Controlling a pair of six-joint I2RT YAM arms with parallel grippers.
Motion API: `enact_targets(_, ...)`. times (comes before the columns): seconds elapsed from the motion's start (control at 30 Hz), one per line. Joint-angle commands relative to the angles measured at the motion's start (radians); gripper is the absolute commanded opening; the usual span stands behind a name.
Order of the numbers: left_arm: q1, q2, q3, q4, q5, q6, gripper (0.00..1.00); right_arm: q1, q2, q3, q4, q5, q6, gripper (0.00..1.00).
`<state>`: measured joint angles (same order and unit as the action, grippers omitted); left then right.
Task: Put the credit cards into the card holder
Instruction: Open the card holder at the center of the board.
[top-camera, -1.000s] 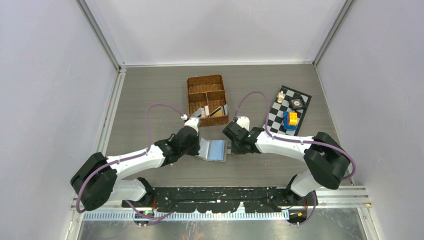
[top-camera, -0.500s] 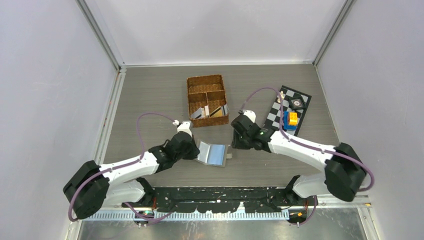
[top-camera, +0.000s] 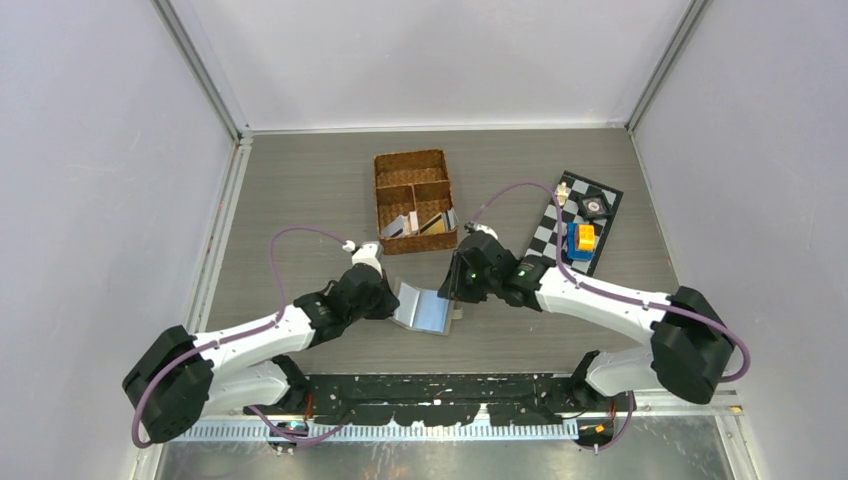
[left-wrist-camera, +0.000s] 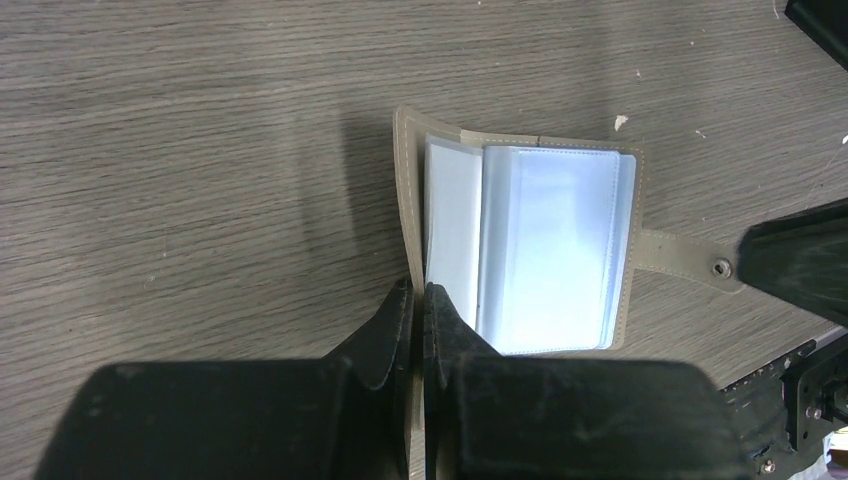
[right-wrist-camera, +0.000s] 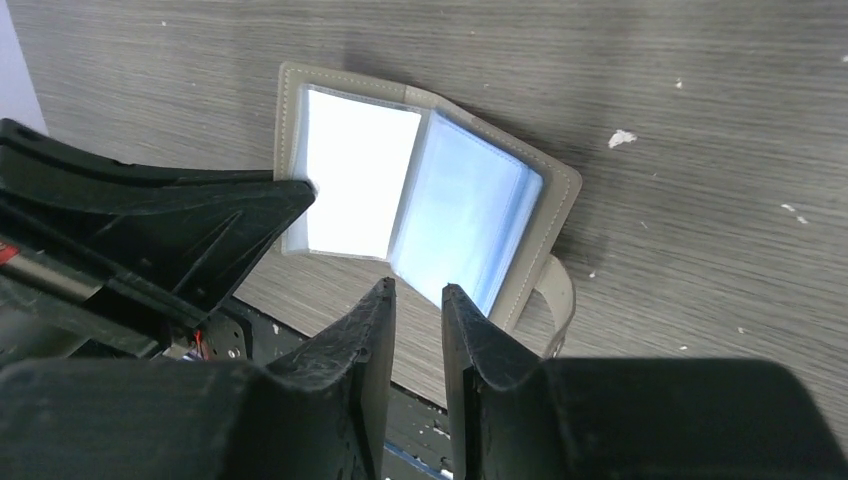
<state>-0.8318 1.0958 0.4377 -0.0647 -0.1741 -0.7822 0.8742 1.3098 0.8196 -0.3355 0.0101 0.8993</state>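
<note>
The grey-olive card holder (top-camera: 428, 308) lies open on the table, its clear blue sleeves up and its snap tab (left-wrist-camera: 690, 260) to the right. My left gripper (top-camera: 392, 300) is shut on its left cover (left-wrist-camera: 408, 200) and holds that cover tilted up. My right gripper (top-camera: 458, 288) hovers over the holder's right edge (right-wrist-camera: 545, 215), its jaws slightly apart and empty. Several credit cards (top-camera: 425, 224) stand in the near compartment of the wicker basket. The holder also shows in the right wrist view (right-wrist-camera: 440, 210).
The brown wicker basket (top-camera: 379, 190) stands just behind the holder. A checkered mat (top-camera: 550, 232) with a yellow-and-blue block (top-camera: 581, 240) and small pieces lies at the right. The black rail (top-camera: 430, 395) runs along the near edge.
My right gripper rose and moved left over the holder's right edge. My left gripper kept its hold and the left cover still stands tilted up.
</note>
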Motion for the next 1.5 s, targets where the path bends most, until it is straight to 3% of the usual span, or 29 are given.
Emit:
enact_targets(0.0,-0.003,-0.020,-0.007,-0.003,-0.007,-0.008,0.00,0.005,0.056,-0.025,0.120,-0.048,0.061,0.28)
enact_targets(0.6,-0.003,-0.025,-0.001,-0.021,-0.005,-0.003,0.00,0.005,0.209,-0.072,0.205,-0.027,0.095,0.26)
enact_targets(1.0,-0.002,-0.011,0.002,-0.037,-0.021,0.005,0.00,0.004,0.207,-0.092,0.153,0.044,0.097,0.29)
enact_targets(1.47,-0.003,0.010,-0.021,-0.020,-0.026,-0.001,0.00,0.004,0.270,-0.099,0.254,0.004,0.109,0.29)
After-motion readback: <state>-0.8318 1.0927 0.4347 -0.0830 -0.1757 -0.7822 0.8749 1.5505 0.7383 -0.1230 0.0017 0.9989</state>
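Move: Below the right hand, the blue pocket of the open card holder has its middle about 9 cm down, 3 cm left and 1 cm back. The snap strap lies some 6 cm to the right of that middle and 1 cm back from it. The holder's white left half is about 8 cm left of the right hand, level fore and aft. From the left hand, already holding that half's outer edge, the blue pocket is roughly 8 cm right and 4 cm below. Sinking nearly straight down by about 8 cm, with a drift of some 1 cm to its left, the right hand brings its partly open fingers to the blue pocket's free right edge, tipping slightly steeper. Down there it eases a little right, then left again, touching the lifted sleeve. The left hand stays put and keeps pinching the holder's raised left edge. ##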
